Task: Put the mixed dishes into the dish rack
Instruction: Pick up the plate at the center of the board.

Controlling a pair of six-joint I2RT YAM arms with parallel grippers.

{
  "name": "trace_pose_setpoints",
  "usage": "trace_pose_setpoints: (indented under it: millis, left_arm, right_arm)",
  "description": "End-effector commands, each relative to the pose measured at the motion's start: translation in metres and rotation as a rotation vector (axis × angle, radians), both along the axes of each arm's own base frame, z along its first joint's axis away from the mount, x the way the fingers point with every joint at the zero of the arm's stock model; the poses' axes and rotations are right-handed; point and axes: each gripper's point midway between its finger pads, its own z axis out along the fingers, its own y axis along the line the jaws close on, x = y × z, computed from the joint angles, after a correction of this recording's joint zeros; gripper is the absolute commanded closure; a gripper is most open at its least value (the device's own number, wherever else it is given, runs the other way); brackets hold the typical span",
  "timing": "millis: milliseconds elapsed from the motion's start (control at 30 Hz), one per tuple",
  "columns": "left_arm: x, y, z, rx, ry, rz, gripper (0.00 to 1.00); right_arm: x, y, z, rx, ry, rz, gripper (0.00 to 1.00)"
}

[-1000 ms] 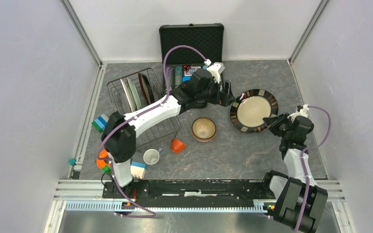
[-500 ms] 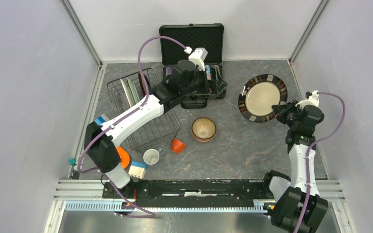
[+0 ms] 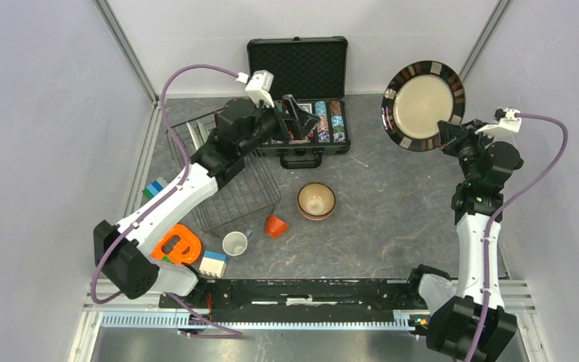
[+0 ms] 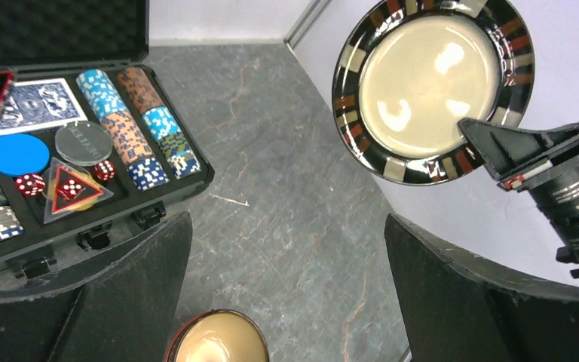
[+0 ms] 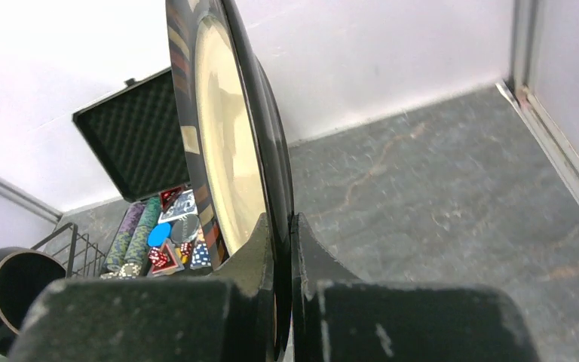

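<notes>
My right gripper (image 3: 447,134) (image 5: 283,226) is shut on the lower rim of a dark-rimmed beige plate (image 3: 424,94) (image 4: 430,79) (image 5: 226,151), holding it on edge in the air at the back right. My left gripper (image 3: 295,117) (image 4: 286,234) hangs open and holds nothing, above the floor by the poker case and well left of the plate. The black wire dish rack (image 3: 230,192) stands at the left, partly hidden by my left arm, with plate edges (image 3: 194,136) showing at its far end. A tan bowl (image 3: 317,200) (image 4: 219,339), an orange cup (image 3: 275,225) and a white cup (image 3: 234,243) sit on the table.
An open black case of poker chips (image 3: 298,90) (image 4: 83,143) lies at the back centre. An orange ring toy (image 3: 177,245) and a white-and-blue block (image 3: 213,263) lie near the front left. Walls close in on the left, back and right.
My right gripper has lifted the plate off the table and up toward the back right corner. My left arm has swung back and left, away from the plate, toward the case and rack.
</notes>
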Motion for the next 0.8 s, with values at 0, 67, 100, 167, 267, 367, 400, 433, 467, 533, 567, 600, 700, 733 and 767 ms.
trace_pose_setpoints:
  millis: [0, 67, 100, 167, 267, 367, 400, 433, 467, 533, 567, 600, 700, 733, 767]
  left_arm:
    - [-0.011, 0.014, 0.043, -0.135, -0.066, 0.018, 0.0]
    - [-0.02, 0.014, 0.044, -0.155, -0.073, -0.009, 0.0]
    - [-0.025, 0.013, 0.044, -0.167, -0.074, -0.03, 0.0]
    - [-0.034, 0.01, 0.044, -0.195, -0.069, -0.073, 0.0]
    - [-0.044, 0.004, 0.045, -0.223, -0.025, -0.124, 0.0]
    - [-0.049, -0.001, 0.05, -0.239, -0.007, -0.162, 0.0]
    - [-0.048, -0.002, 0.053, -0.244, 0.002, -0.163, 0.0]
    - [-0.045, -0.004, 0.054, -0.242, 0.015, -0.158, 0.0]
    - [-0.041, -0.006, 0.053, -0.236, 0.033, -0.142, 0.0]
    - [-0.031, -0.01, 0.05, -0.242, 0.072, -0.112, 0.0]
    - [-0.027, -0.014, 0.05, -0.251, 0.1, -0.109, 0.0]
    - [-0.025, -0.02, 0.048, -0.257, 0.126, -0.114, 0.0]
    - [-0.022, -0.034, 0.047, -0.282, 0.166, -0.13, 0.0]
    - [-0.022, -0.038, 0.049, -0.291, 0.163, -0.143, 0.0]
    - [-0.022, -0.04, 0.054, -0.305, 0.149, -0.156, 0.0]
  right_arm:
    - [-0.008, 0.045, 0.093, -0.17, -0.301, 0.128, 1.0]
    - [-0.01, 0.07, 0.077, -0.216, -0.28, 0.176, 1.0]
    - [-0.012, 0.081, 0.069, -0.257, -0.283, 0.192, 1.0]
    - [-0.017, 0.088, 0.057, -0.306, -0.276, 0.184, 1.0]
    - [-0.028, 0.088, 0.055, -0.397, -0.304, 0.173, 1.0]
    - [-0.035, 0.086, 0.063, -0.474, -0.369, 0.149, 1.0]
    - [-0.035, 0.086, 0.065, -0.486, -0.384, 0.142, 1.0]
    - [-0.034, 0.087, 0.065, -0.491, -0.389, 0.145, 1.0]
    - [-0.033, 0.089, 0.063, -0.492, -0.398, 0.154, 1.0]
    - [-0.029, 0.095, 0.057, -0.488, -0.412, 0.162, 1.0]
    - [-0.028, 0.099, 0.054, -0.493, -0.421, 0.161, 1.0]
    - [-0.028, 0.101, 0.053, -0.511, -0.437, 0.152, 1.0]
    - [-0.033, 0.109, 0.05, -0.598, -0.498, 0.111, 1.0]
    - [-0.035, 0.111, 0.048, -0.636, -0.515, 0.102, 1.0]
    - [-0.037, 0.114, 0.046, -0.667, -0.528, 0.092, 1.0]
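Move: The right gripper already holds the plate by its rim, the plate's middle some 8 cm ahead, 3 cm left and 3 cm below that hand. The open left gripper waits about 31 cm left of the right hand, level with it in reach and 3 cm higher. From the left hand the plate's middle is roughly 8 cm ahead, 27 cm right and 6 cm lower. The bowls lie 5 cm back and 3 cm right of it, the chip case 16 cm ahead and 2 cm left, both some 30 cm below. Leftward, towards the left gripper, the right hand carries the plate about 10 cm, nearly all of it early on, then sinks slowly some 4 cm below its start while easing back slightly. It rolls its left side down by about 30 degrees, swings a little counter-clockwise and keeps its rim pinch. The left hand, fingers still wide open, rises about 3.5 cm, drawing back and then coming partly forward and right again. ##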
